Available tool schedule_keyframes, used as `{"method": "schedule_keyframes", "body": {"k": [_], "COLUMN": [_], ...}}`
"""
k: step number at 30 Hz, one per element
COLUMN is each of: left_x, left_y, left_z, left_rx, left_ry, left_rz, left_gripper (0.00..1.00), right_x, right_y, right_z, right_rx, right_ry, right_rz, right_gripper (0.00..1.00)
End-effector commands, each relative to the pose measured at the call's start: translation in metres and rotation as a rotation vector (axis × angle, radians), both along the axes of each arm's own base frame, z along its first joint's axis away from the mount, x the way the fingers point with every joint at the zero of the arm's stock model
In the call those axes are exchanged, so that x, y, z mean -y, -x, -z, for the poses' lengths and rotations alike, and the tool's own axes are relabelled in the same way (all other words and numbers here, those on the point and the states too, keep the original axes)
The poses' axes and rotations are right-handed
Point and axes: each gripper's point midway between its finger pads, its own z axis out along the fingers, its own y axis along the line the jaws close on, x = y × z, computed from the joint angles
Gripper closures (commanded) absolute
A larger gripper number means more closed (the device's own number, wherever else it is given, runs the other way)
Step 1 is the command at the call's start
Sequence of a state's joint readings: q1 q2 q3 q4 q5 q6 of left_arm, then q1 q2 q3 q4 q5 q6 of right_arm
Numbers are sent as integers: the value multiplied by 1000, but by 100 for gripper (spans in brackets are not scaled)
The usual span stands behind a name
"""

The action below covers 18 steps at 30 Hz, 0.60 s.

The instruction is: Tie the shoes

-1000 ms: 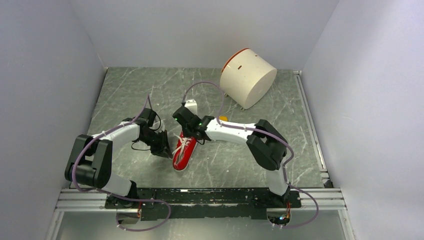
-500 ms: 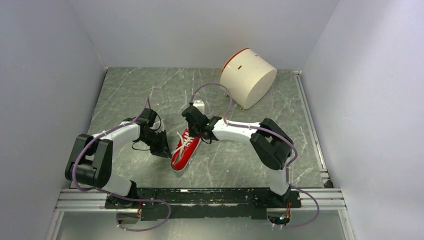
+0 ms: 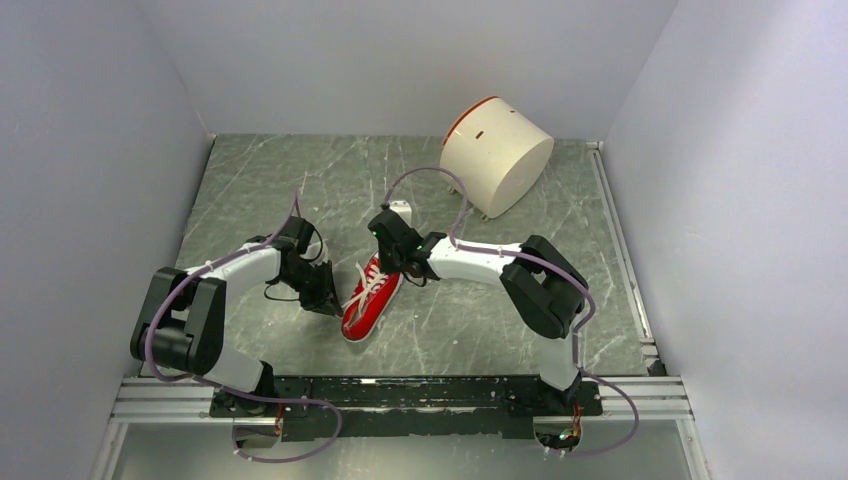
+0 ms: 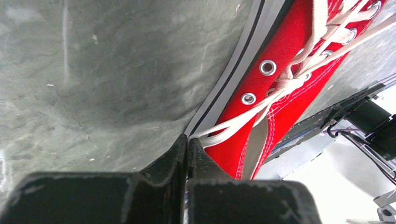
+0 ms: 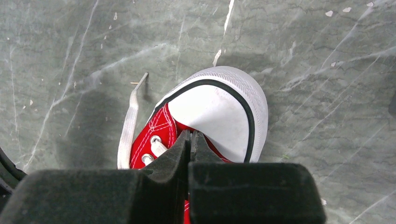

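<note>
A small red sneaker (image 3: 366, 310) with white laces lies on the grey marble table between my two grippers. In the right wrist view its white toe cap (image 5: 219, 109) points away from the camera. My left gripper (image 3: 328, 304) is just left of the shoe. In the left wrist view it (image 4: 187, 138) is shut on a white lace (image 4: 224, 130) that runs taut to the eyelets of the shoe (image 4: 280, 70). My right gripper (image 3: 397, 272) sits over the shoe's far end. It (image 5: 192, 134) is shut, tips over the red canvas behind the toe cap, with nothing seen between them. A loose lace end (image 5: 128, 126) lies on the table.
A white cylinder with a red rim (image 3: 495, 155) lies on its side at the back right. A small white block (image 3: 400, 210) sits behind the right wrist. Grey walls close in both sides. A black rail (image 3: 420, 390) runs along the near edge.
The right gripper has shifted right and slightly away, and the shoe's far end has swung right with it. The left gripper has stayed put, still shut.
</note>
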State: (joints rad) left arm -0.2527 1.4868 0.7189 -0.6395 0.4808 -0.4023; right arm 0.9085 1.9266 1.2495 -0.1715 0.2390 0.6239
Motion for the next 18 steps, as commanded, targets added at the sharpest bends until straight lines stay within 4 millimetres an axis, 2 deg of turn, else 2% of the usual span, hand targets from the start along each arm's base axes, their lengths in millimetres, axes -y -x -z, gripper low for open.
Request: {"method": "schedule_keyframes", "body": {"k": [1,4,6,10,11,12,13,16,17,18], "left_x": [-21,-21,-19,-1,1,0,-1,-8,-11,-14], "left_y": [29,29,28,17,12,6,-1,-22,-25,-29], "left_z": [9,8,7,0,-4,-8,-14,-39,-45,-52], "left_rx": [-99,-90,-84,-43,-32,-13,15,112,137,169], "left_ry": [-118,-115,-102,18,28,16,4,-38,-51,-65], "left_rz": [6,5,6,28,21,13,5,-11,-14,-13], "left_gripper": [95,95,95,95,78,63,57,36,24,19], "right_x": [42,44,38,24,23,22,23,32,35,40], "right_y": [-34,-35,-33,-25,-23,-22,-22,-18,-16,-13], "right_z": [-1,-3,-6,-15,-21,-30,-38,-61,-68,-76], "right_rx": [81,88,101,91,95,107,115,118,120,124], "right_ry": [86,80,79,74,58,43,37,66,70,71], "right_rz": [125,122,79,5,-9,-20,-21,-47,-53,-53], "right_gripper": [100,100,100,100,94,82,66,34,24,16]}}
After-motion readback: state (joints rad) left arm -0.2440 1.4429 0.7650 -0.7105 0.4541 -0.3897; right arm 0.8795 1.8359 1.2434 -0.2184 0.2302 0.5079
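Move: My left hand still pinches the ends of the lace loops beside the shoe's heel. From there the knot is about 8 cm ahead, 6 cm right and 3 cm up, and the shoe's middle some 4 cm ahead and 8 cm right. My right fingers are shut on the upper just behind the toe cap, whose middle is roughly 3 cm ahead and 1 cm right. The knot is about 5 cm back and 5 cm left of my right hand; a loose lace end lies 6 cm to its left, level with it. I let go at both ends of the shoe: after a short hold, my left fingers spread wide off the lace loops as the hand eases up about 1.5 cm, hardly leaving its spot. At nearly the same time my right fingers open and come free of the upper behind the toe cap, rising some 3 cm and drifting about 2 cm right, away from the shoe. ##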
